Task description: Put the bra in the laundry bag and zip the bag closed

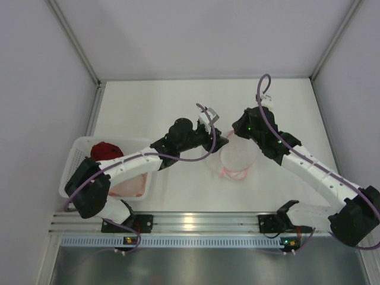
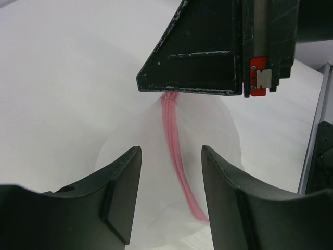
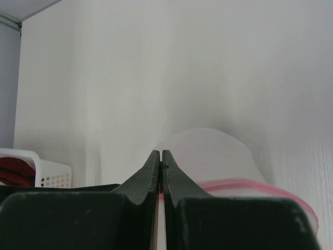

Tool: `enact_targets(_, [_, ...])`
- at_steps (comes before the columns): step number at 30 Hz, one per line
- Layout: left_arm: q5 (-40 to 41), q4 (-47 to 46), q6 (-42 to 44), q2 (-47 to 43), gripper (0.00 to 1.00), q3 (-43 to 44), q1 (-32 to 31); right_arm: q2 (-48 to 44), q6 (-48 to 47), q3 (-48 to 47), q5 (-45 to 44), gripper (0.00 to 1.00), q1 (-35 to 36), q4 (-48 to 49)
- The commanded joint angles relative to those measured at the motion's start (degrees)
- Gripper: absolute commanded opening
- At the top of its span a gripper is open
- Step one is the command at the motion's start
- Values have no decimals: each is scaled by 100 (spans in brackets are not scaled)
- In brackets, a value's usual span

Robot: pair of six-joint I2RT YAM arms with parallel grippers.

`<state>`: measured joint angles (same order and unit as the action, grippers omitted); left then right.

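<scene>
The laundry bag [image 1: 238,155] is a domed white mesh pouch with a pink zip rim [image 1: 233,174], held up over mid-table. My right gripper [image 1: 233,135] is shut on the far end of its pink zip, which shows pinched between the fingers in the right wrist view [image 3: 162,152]. My left gripper [image 1: 218,141] is open, its jaws on either side of the pink zip line [image 2: 177,156] just above the bag [image 2: 151,172], not touching it. The right gripper's fingers [image 2: 203,57] show pinching the zip end. The bag looks empty and pale; I cannot make out the bra inside.
A white perforated basket [image 1: 74,155] stands at the near left. It holds a dark red bra [image 1: 105,149] and a pale pink cloth [image 1: 129,187], partly under my left arm. The basket corner also shows in the right wrist view [image 3: 49,174]. A metal rail [image 1: 190,222] runs along the near edge.
</scene>
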<state>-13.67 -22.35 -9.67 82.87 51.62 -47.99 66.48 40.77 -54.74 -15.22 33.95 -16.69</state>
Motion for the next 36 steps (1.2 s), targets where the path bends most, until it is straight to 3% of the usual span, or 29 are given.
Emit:
enact_targets(1, [-329,195,510,220,55,480,26,-161,-219,-326,125,0,-38,184])
enact_targets(9, [-453,231,-8,668,48,850,26,-74,-87,-450,10,0,-47,16])
enact_targets(12, [-330,231,-201,836,39,973,35,-21,-70,-476,81,0,-38,17])
enact_targets(16, [-162,222,-403,959,19,1044,35,-12,-87,-511,11,0,-38,-10])
enact_targets(17, [-136,222,-430,942,8,1026,26,-38,-96,-511,-50,0,-38,-10])
enact_targets(19, [13,143,-517,863,1,956,26,-12,-183,-555,-252,0,-47,-141])
enact_targets(24, [576,-366,-711,204,0,360,35,67,-254,-538,-455,0,-134,-370])
enact_targets(32, [234,-481,-720,-604,0,-143,53,14,-281,-178,-473,0,-425,-292])
enact_targets(36, [540,-490,-782,-842,0,-380,53,-21,-211,-2,-464,0,-477,-282])
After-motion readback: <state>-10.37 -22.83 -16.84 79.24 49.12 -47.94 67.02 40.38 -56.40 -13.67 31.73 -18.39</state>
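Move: The left hand, fingers apart, is aimed at the laundry bag's pink zip band, whose near stretch lies about 2 cm ahead, 3 cm right and 2 cm below. The right fingers, still shut on the band's upper end, are some 5 cm ahead and 5 cm right, about level; the bag's middle hangs roughly 3 cm back, 6 cm right and 9 cm below. From the right hand, that stretch is some 3 cm back, 2 cm left and slightly below. Rightward, with some forward and down, the left hand slips about 4 cm towards the zip band just short of the right fingers, closes and pinches it. It then draws back left and up with the band, around 4 cm left and 3 cm up, and back a couple of centimetres. The right hand keeps its shut hold nearly in place. ##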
